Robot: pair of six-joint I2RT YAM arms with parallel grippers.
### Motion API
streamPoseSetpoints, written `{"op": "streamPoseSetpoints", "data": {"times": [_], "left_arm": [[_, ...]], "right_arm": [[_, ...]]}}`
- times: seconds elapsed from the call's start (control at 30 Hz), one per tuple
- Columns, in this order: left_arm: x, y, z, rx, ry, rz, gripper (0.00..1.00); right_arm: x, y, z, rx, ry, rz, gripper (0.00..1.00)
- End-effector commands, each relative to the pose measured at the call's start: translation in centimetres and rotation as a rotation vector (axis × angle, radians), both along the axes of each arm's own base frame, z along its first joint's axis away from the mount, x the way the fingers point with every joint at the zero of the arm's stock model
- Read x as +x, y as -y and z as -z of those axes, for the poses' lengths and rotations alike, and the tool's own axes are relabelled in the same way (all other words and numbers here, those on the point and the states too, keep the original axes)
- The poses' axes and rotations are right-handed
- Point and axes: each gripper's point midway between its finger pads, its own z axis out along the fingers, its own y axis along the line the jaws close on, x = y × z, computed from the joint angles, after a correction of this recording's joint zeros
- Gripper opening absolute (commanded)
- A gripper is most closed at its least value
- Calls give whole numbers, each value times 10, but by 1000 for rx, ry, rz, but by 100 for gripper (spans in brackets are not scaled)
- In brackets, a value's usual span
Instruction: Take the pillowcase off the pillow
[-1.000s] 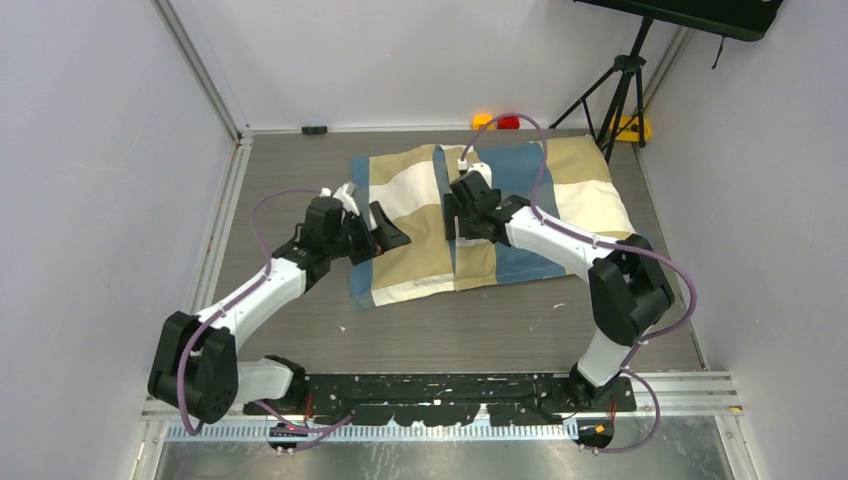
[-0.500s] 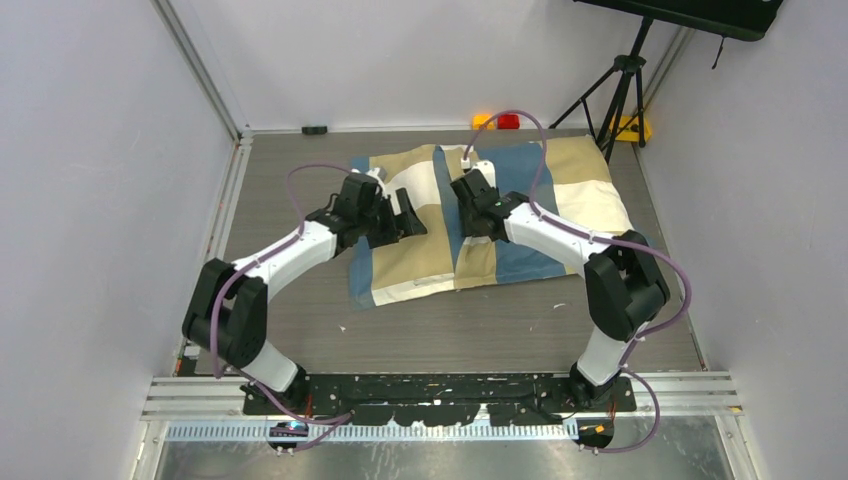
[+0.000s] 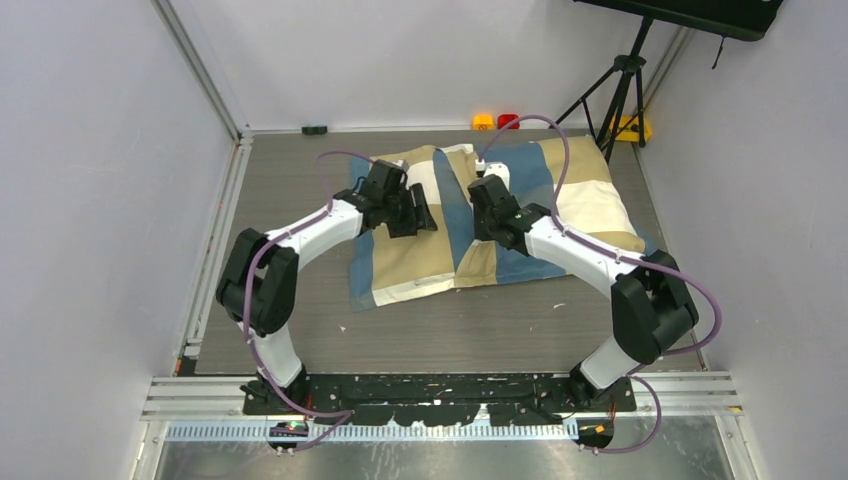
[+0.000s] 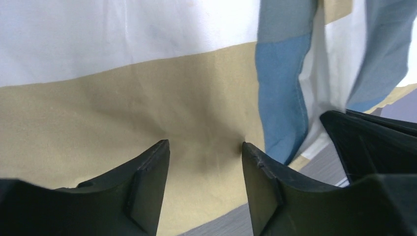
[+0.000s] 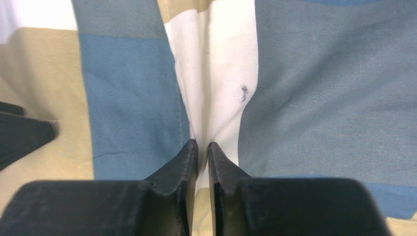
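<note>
The pillowcase (image 3: 560, 200), in blue, tan and white checked blocks, lies spread over the middle of the table. The pillow is hidden inside it. My left gripper (image 3: 425, 218) rests on a tan block (image 4: 147, 108). Its jaws (image 4: 205, 147) are open, their tips pressing into the cloth with nothing pinched between them. My right gripper (image 3: 478, 200) is just to its right, shut on a raised white fold of the pillowcase (image 5: 221, 88). The pinched cloth runs down between the nearly touching fingertips (image 5: 202, 145). That fold stands up as a ridge between the two grippers.
A tripod (image 3: 620, 90) stands at the back right corner. Small orange (image 3: 483, 121) and red (image 3: 509, 121) objects and a black piece (image 3: 314, 129) sit along the back edge. Walls close in left, right and behind. Bare table (image 3: 450, 320) lies in front of the pillowcase.
The left arm swung right and back onto the pillowcase, its jaws narrowing. The right gripper closed on the white fold and drew it to the right into a ridge.
</note>
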Motion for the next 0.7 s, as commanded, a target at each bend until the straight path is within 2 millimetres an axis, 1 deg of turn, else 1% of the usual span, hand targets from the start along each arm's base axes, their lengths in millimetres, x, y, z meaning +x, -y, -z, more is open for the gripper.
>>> {"op": "streamPoseSetpoints", "data": {"times": [0.0, 0.03, 0.07, 0.13, 0.17, 0.27, 0.33, 0.37, 0.47, 0.57, 0.6, 0.67], "left_arm": [[1, 5, 9, 16, -34, 19, 51], [0, 6, 11, 12, -41, 22, 44], [0, 7, 12, 7, -42, 26, 33], [-3, 5, 9, 16, -38, 34, 6], [-4, -1, 7, 41, -27, 27, 0], [-11, -27, -2, 110, -9, 10, 0], [-19, -48, -12, 92, -16, -6, 0], [-26, -60, -9, 76, -37, -17, 0], [-44, -92, -8, 37, -68, -59, 0], [-62, -121, -3, 57, -81, -108, 0], [-68, -126, -1, 62, -86, -116, 0], [-78, -131, 2, 68, -98, -114, 1]], "right_arm": [[6, -10, -22, 84, 71, -20, 12], [6, -10, -21, 82, 70, -20, 7], [6, -9, -19, 78, 68, -16, 5], [6, -4, -18, 62, 70, 6, 0], [6, 0, -18, 49, 72, 28, 0], [5, 20, -18, 20, 71, 89, 0], [2, 32, -18, 18, 67, 117, 0], [1, 40, -21, 23, 71, 135, 0], [-4, 52, -21, 27, 67, 153, 0], [-9, 53, -18, 38, 48, 143, 0], [-11, 49, -17, 52, 39, 130, 0], [-14, 38, -16, 94, 16, 86, 0]]}}
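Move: The pillowcase's tan patch lies right under the left hand, about 3 cm below its open fingers; the blue strip is some 8 cm right and 2 cm ahead, the blue edge about 13 cm left and 4 cm back. The white-tan fold, roughly 14 cm right and 2 cm back, already sits between the right fingers. From the right hand, the tan patch is about 14 cm left, 2 cm ahead and 3 cm below. Left dips, pinches the tan patch, drags it some 11 cm left and back; right tightens, pulling right. ##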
